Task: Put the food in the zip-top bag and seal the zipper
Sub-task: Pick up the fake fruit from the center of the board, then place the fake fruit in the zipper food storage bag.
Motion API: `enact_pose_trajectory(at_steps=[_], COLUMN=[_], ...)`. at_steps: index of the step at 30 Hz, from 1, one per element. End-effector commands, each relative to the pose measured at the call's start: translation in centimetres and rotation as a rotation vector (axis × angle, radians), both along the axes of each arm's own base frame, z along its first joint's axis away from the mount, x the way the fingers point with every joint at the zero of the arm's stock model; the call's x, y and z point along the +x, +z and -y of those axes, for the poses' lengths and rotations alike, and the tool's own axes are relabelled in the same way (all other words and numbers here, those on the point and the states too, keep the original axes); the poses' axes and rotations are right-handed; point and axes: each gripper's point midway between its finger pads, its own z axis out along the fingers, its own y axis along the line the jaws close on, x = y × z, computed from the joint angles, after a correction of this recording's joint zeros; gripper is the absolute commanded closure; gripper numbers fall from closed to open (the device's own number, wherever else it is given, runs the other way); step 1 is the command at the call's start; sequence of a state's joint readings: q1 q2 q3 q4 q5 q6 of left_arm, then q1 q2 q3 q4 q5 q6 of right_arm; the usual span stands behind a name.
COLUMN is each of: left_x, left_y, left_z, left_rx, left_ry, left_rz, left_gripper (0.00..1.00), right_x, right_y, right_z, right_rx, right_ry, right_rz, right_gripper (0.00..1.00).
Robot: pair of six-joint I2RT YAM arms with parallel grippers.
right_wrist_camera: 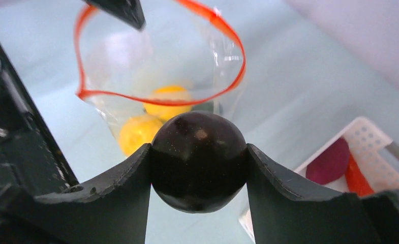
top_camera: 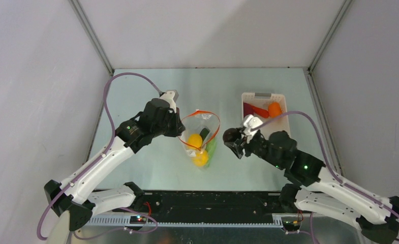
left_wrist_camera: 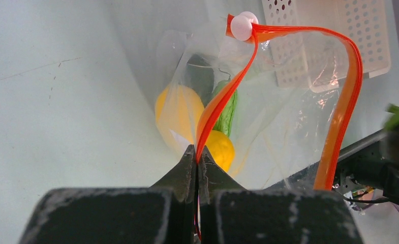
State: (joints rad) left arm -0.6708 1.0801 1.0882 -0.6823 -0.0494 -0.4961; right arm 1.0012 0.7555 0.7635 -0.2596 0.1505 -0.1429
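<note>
The clear zip-top bag [top_camera: 201, 137] stands at mid-table with its mouth held open. My left gripper [left_wrist_camera: 197, 152] is shut on the orange-red zipper [left_wrist_camera: 222, 101] at the mouth's left side. Inside the bag lie two yellow lemons [top_camera: 194, 140] [top_camera: 201, 158], a green piece [left_wrist_camera: 227, 109] and a dark-green piece [top_camera: 205, 133]. My right gripper [right_wrist_camera: 198, 165] is shut on a dark, round, glossy fruit [right_wrist_camera: 198, 152], raised just right of the bag's mouth [right_wrist_camera: 207, 99]. In the top view that gripper [top_camera: 234, 138] sits between bag and basket.
A white slotted basket [top_camera: 283, 101] at the back right holds an orange [top_camera: 274, 109], a red chili [top_camera: 261, 110] and a purple piece [top_camera: 248, 108]. The zipper's white slider [left_wrist_camera: 241, 25] sits at the far end of the strip. Grey walls enclose the table.
</note>
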Motion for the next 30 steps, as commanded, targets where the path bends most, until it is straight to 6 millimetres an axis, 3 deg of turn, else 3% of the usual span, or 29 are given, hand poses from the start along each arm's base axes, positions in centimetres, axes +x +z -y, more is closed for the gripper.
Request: enact_pose_trajectory(at_steps=[1,4,7,10,14,15,17,18,20,27,30], left_x=[0.2,0.1,0.0,-0.1,0.0,-0.1,-0.1,-0.1,-0.1,0.0,0.1], left_y=[0.9,0.9,0.8,1.0,1.1,1.2,1.3,1.3,1.3,1.1,1.2], left_z=[0.4,0.6,0.7,0.7,0.7,0.7,0.7,0.7,0.6,0.5,0.4], left_rx=[-0.022,-0.027,-0.029,-0.034,-0.038,-0.039,-0.04,-0.039,-0.039,-0.025,-0.024], left_ry=[-0.015,-0.025,-0.034,-0.039,-0.037,-0.038,-0.04,-0.04,-0.038,-0.033,-0.031], left_rz=[0.023,0.018,0.016,0.02,0.024,0.026,0.029,0.029,0.031,0.028,0.031], left_gripper=[1.0,1.0,1.0,1.0,1.0,1.0,1.0,1.0,1.0,1.0,1.0], right_x=[-1.5,-2.2,-2.0,-0.2,3.4,4.0,4.5,4.7,4.4,5.0,7.4], right_y=[7.0,11.0,11.9,11.2,9.1,8.9,8.0,7.8,7.4,7.9,7.5], right_z=[-1.0,-3.1,-5.3,-8.3,-10.1,-10.1,-10.3,-10.2,-10.1,-8.2,-5.1], right_rx=[0.225,0.361,0.398,0.374,0.312,0.312,0.302,0.3,0.29,0.347,0.373], right_ry=[0.093,0.197,0.257,0.255,0.135,0.114,0.103,0.098,0.114,0.032,-0.131], right_rz=[0.118,0.21,0.227,0.189,0.126,0.121,0.091,0.079,0.059,-0.013,-0.058], right_gripper=[0.71,0.71,0.7,0.65,0.58,0.54,0.36,0.2,0.03,0.0,0.01])
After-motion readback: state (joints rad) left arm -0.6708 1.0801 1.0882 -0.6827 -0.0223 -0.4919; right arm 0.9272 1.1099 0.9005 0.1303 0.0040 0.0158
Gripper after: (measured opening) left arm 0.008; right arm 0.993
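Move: I still hold the dark fake fruit in my right hand. The open mouth of the zip-top bag is about 12 cm to its left, 5 cm ahead and some 5 cm below. Inside the bag and roughly 20 cm below my right hand, one yellow fruit lies 15 cm left and 8 cm ahead, the other 14 cm left and 2 cm ahead. From my left hand, which pinches the rim, the mouth's middle is about 7 cm right, 2 cm ahead and slightly lower. I keep lifting my right hand about 7 cm while swinging it some 10 cm left to the bag's mouth, fingers tilting up towards level by roughly 15 degrees. Then I dip and go forward about 5 cm, open the fingers wide to let go of the dark fruit, and ease back slightly right and up. My left hand keeps its pinch on the orange rim, holding the mouth open. ##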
